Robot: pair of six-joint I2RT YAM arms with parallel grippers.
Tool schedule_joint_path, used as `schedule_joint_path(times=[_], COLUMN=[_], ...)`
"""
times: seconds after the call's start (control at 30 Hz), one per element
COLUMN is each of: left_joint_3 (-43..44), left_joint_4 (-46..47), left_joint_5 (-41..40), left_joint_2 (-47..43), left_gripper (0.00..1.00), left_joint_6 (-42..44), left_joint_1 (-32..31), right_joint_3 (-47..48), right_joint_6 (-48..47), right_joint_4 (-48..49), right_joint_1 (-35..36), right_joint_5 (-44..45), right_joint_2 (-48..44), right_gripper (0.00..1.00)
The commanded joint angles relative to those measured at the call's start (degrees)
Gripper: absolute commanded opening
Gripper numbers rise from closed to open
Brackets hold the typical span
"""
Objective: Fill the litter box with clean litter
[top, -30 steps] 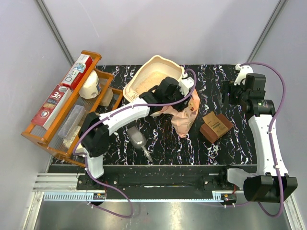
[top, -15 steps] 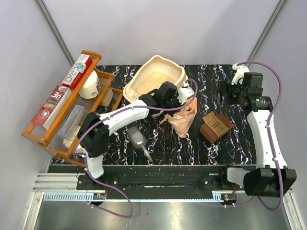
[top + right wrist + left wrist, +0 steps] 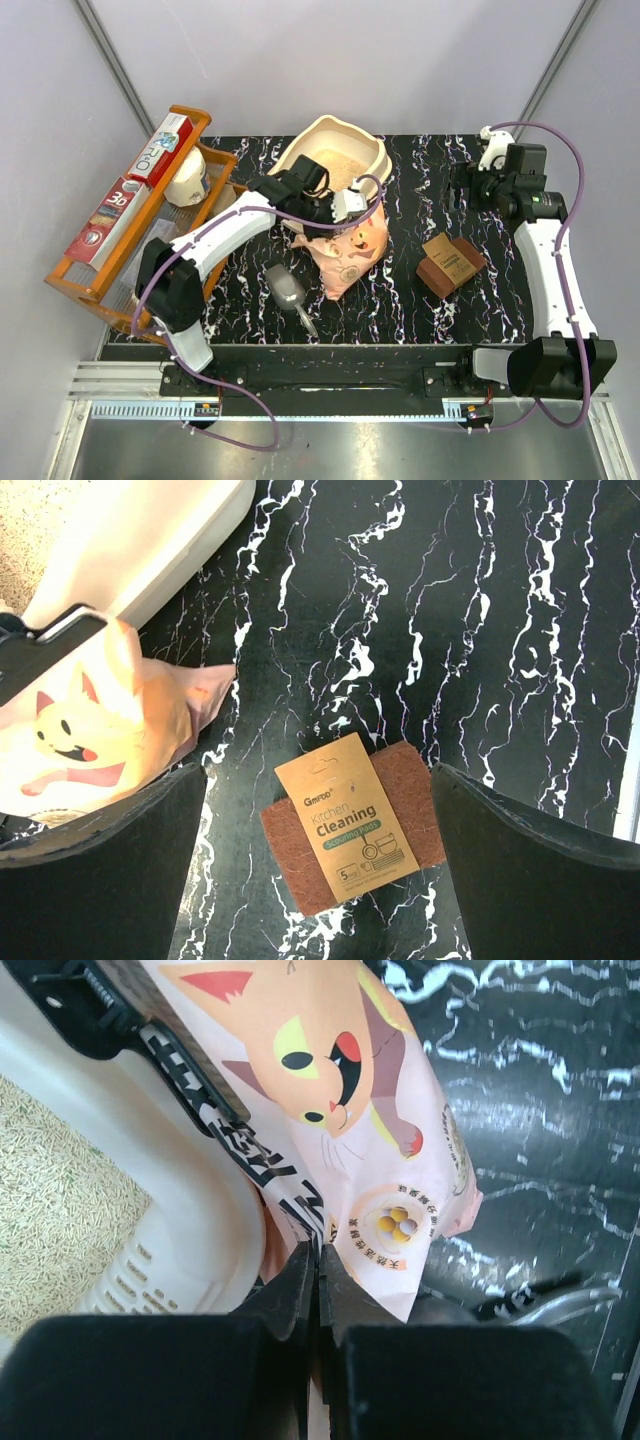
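Note:
The cream litter box (image 3: 372, 152) stands at the back middle of the table, with pale clean litter (image 3: 345, 165) inside; its white wall (image 3: 170, 1210) and the granules (image 3: 50, 1220) also fill the left of the left wrist view. My left gripper (image 3: 352, 212) (image 3: 320, 1260) is shut on the edge of the pink cat-printed bag (image 3: 345, 258) (image 3: 370, 1110), which lies against the box's near side. At the back right, above the table, my right gripper (image 3: 465, 188) (image 3: 318, 780) stands open with nothing in it. The bag (image 3: 100, 730) and the box's corner (image 3: 150, 530) show at the left of its view.
An orange wooden rack (image 3: 75, 275) with boxes stands along the left edge. A grey scoop (image 3: 290, 292) (image 3: 545, 1300) lies in front of the bag. A brown pack of scouring pads (image 3: 450, 262) (image 3: 350, 825) lies below the right gripper.
My left gripper has shut on the bag and dragged it left, along the box's near side. The right gripper has drifted slightly left, still open.

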Motion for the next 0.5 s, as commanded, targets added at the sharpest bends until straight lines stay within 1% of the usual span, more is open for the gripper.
schedule_joint_path(times=[0.0,0.03,0.1,0.17,0.2,0.23,0.3,0.33,0.4,0.47], left_joint_3=[4.8,6.0,6.4,5.9,5.3,3.4,1.3,-0.3,-1.3,-1.4], left_joint_4=[-13.2,-15.1,-16.1,-16.5,-16.2,-13.6,-11.2,-8.7,-7.3,-6.2], left_joint_5=[4.0,4.0,3.3,2.7,2.8,2.4,0.8,0.1,-1.0,-0.4], left_joint_2=[-1.5,-1.2,-1.5,-3.1,-3.9,-5.8,-7.3,-8.2,-8.6,-9.0], left_gripper=[0.00,0.00,0.00,0.00,0.00,0.00,0.00,0.00,0.00,0.00], left_joint_6=[13.7,14.9,18.8,22.7,26.2,27.2,30.2,30.8,32.0,30.7], left_joint_1=[4.5,5.0,6.1,6.8,7.3,7.4,7.6,7.6,7.7,7.7], right_joint_3=[3.6,4.0,4.4,4.6,4.7,4.9,4.9,4.8,4.9,5.3], right_joint_6=[-0.9,-1.2,-2.7,-4.5,-6.7,-7.9,-10.8,-11.6,-13.7,-15.9], right_joint_4=[0.3,0.0,-0.4,-1.3,-1.8,-2.9,-4.2,-4.6,-5.4,-6.3], right_joint_1=[0.2,0.1,0.2,0.2,0.2,0.2,0.2,0.5,1.2,1.9], right_joint_5=[-2.5,-3.3,-4.7,-9.3,-11.3,-16.0,-20.5,-23.5,-24.7,-26.7], right_joint_2=[1.1,1.4,1.8,1.8,1.8,1.8,1.9,2.1,2.5,3.3], right_gripper=[0.98,0.98,0.98,0.98,0.98,0.98,0.99,0.99,0.99,0.99])
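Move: Just in front of the litter box, the left hand still grips the litter bag's top: the bag's middle hangs some 6 cm right, 3 back and 8 below, and the black clip is about 6 right, 3 ahead. The scoop lies roughly 11 cm back, 6 left, on the table; the litter box's middle is 18 ahead, 1 right. From the open right hand the clip is about 22 cm left, 1 back and 10 below, the scouring pads some 8 back, 2 left. Dragging the pinched bag about 6 cm to the left, across the front of the litter box, the left hand keeps its height and turns some 15 degrees clockwise, its fingers staying shut and the bag ending against the scoop. The right hand, still wide open and high, swings about 5 cm left after the bag and turns roughly 20 degrees counter-clockwise to face it. ##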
